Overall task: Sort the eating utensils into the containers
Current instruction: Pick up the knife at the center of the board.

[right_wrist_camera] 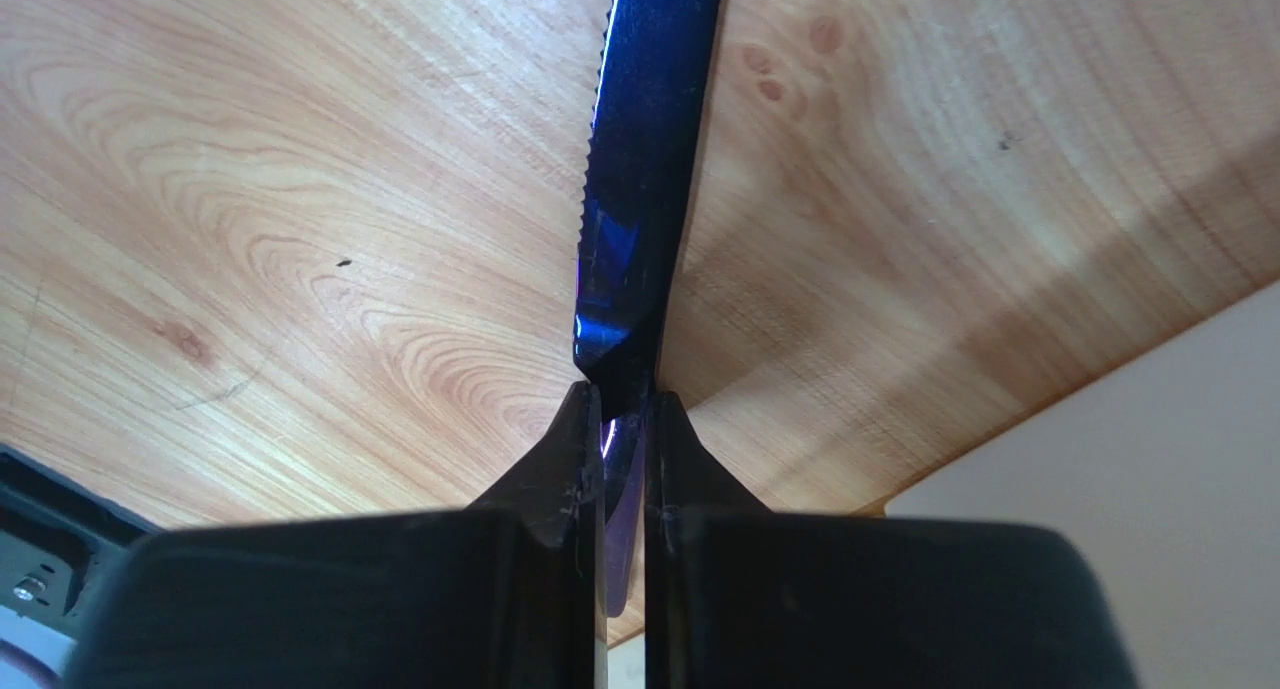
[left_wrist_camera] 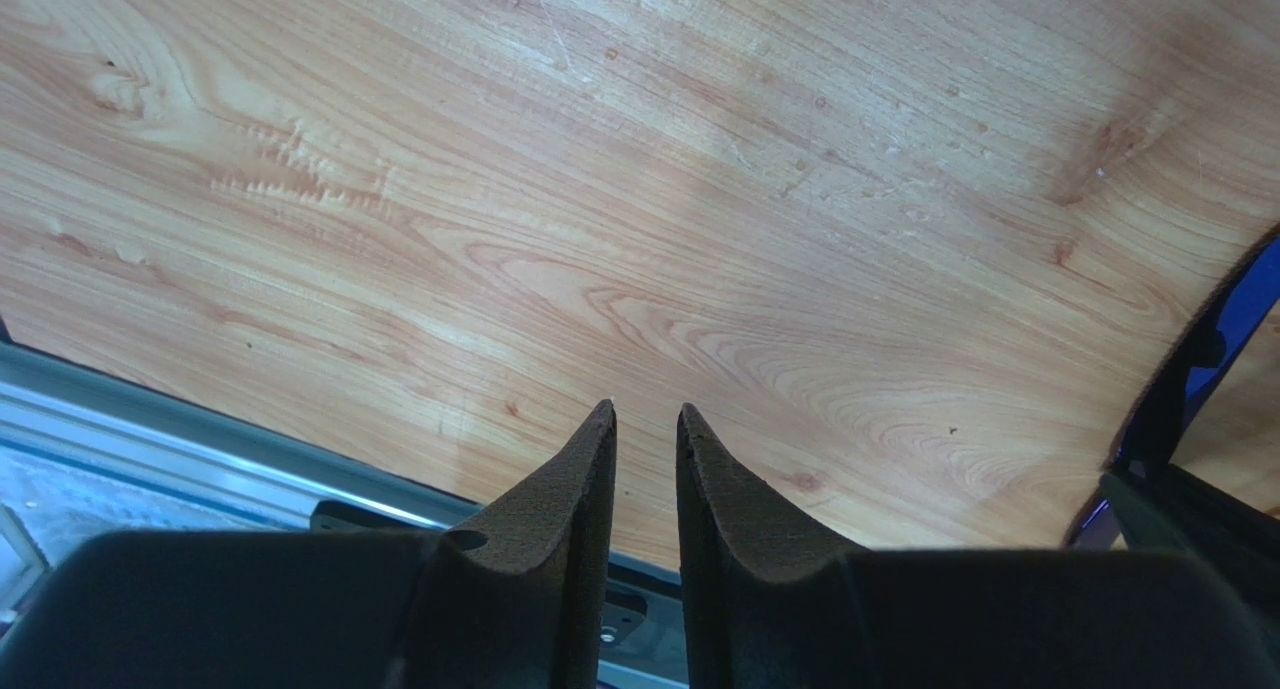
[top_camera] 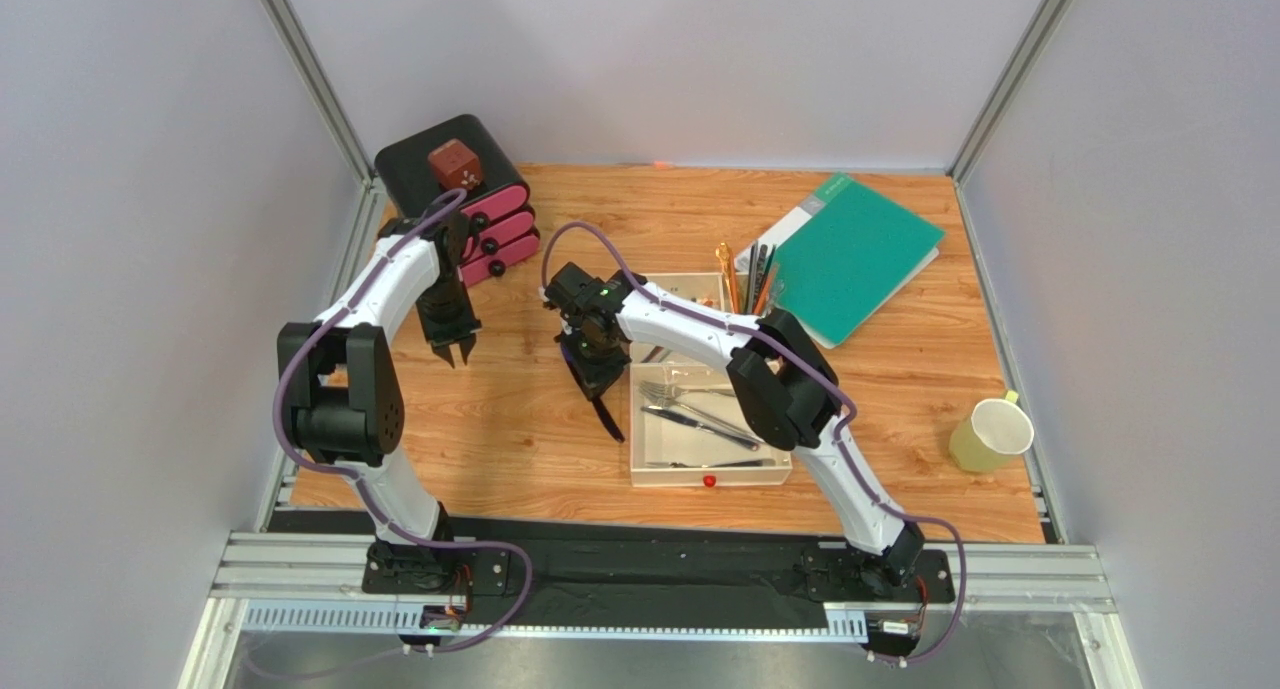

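My right gripper (top_camera: 591, 374) is shut on a blue-purple knife (top_camera: 610, 416) that lies on the wood table, just left of the cream-white tray (top_camera: 642, 467). In the right wrist view the serrated knife (right_wrist_camera: 646, 194) sticks out beyond my fingertips (right_wrist_camera: 619, 404). The tray's large compartment holds silver and black utensils (top_camera: 700, 421). Copper and gold utensils (top_camera: 733, 284) lie at its far end. My left gripper (top_camera: 451, 352) hangs over bare table, jaws slightly apart and empty (left_wrist_camera: 646, 419).
A black box with pink drawers (top_camera: 478, 217) stands at the far left with a brown block (top_camera: 452, 164) on top. A green folder (top_camera: 849, 254) lies at the far right. A pale yellow cup (top_camera: 992, 434) stands near the right edge.
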`<state>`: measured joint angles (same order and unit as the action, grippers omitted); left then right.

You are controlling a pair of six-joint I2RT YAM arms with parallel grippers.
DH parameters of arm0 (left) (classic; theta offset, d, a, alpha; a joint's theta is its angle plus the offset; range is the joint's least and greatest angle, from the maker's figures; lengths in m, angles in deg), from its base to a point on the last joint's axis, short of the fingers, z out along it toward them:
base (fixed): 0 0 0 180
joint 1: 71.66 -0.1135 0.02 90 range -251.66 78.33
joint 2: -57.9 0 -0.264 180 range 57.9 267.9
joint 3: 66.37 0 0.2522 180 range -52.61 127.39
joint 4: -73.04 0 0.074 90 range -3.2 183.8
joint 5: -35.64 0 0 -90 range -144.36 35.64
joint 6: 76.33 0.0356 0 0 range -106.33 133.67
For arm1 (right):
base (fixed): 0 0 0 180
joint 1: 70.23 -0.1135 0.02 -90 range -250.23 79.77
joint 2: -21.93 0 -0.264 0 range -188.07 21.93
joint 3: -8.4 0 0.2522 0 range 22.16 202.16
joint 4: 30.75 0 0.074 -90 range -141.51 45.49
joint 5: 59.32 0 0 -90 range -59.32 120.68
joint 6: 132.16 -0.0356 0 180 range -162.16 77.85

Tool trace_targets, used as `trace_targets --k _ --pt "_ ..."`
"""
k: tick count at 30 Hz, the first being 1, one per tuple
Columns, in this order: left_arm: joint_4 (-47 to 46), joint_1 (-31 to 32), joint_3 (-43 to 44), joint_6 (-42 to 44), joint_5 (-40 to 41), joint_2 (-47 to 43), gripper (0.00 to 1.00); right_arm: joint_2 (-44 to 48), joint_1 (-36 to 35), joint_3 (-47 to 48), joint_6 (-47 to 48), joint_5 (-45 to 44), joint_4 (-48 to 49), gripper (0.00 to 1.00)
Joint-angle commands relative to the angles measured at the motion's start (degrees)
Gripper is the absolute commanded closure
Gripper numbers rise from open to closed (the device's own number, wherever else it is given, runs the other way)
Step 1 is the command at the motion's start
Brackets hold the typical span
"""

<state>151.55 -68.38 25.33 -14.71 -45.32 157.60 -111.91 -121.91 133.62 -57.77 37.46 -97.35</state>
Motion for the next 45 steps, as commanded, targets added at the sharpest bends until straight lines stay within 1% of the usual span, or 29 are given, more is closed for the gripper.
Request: trace_targets --k 1,7,11,15,27,38,45 --pt "-0.15 -0.39 -0.41 0.26 -0.78 -3.11 0.73 -3.27 -1.93 -3.79 -0.29 1.21 -0.95 1.0" --pt "0.02 -0.48 -0.32 0.26 -0.42 -3.64 0.73 -0.2 -4.83 -1.86 0.59 1.56 -1.3 1.0" --pt "0.02 -1.0 -0.41 0.34 -0.77 -4.43 0.73 1.74 -5.62 -0.11 -0.99 1.21 -1.57 1.0" --pt "0.2 -1.44 -0.5 0.43 -0.95 -5.39 0.73 3.41 -6.15 0.34 -0.47 0.42 -2.27 1.0" --pt "-0.33 -3.03 -1.38 0.7 -1.74 -7.68 0.73 7.45 -6.06 2.09 0.41 -0.72 -3.85 1.0" --pt "-0.94 -2.94 -1.38 0.78 -3.15 -7.42 0.73 8.51 -5.71 13.07 2.34 -4.15 -10.18 1.0" --pt "-0.85 -2.94 -1.38 1.13 -3.32 -7.85 0.73 12.46 -3.08 12.73 1.03 -6.08 -11.23 1.0"
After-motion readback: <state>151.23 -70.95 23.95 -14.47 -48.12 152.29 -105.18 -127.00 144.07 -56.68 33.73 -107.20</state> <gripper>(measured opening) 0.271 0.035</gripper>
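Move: Between the right fingertips already lies the knife, pinched near its neck just over the board, its middle within a centimetre or so of the hand. The tray's front compartment is centred about 16 cm to the right and 4 cm back, at about the hand's height; its rear large compartment is some 11 cm ahead and 11 cm right. From the left hand the knife lies about 20 cm right, 4 cm back and 8 cm down. Keeping its pinch on the knife, the right hand first draws it nearly level across the board, about 5 cm back and a little left, away from the tray's near side wall. It then lifts, slowly at first, some 10 cm straight off the board while easing about 3 cm forward again. The empty left hand rises a mere 2 cm. ##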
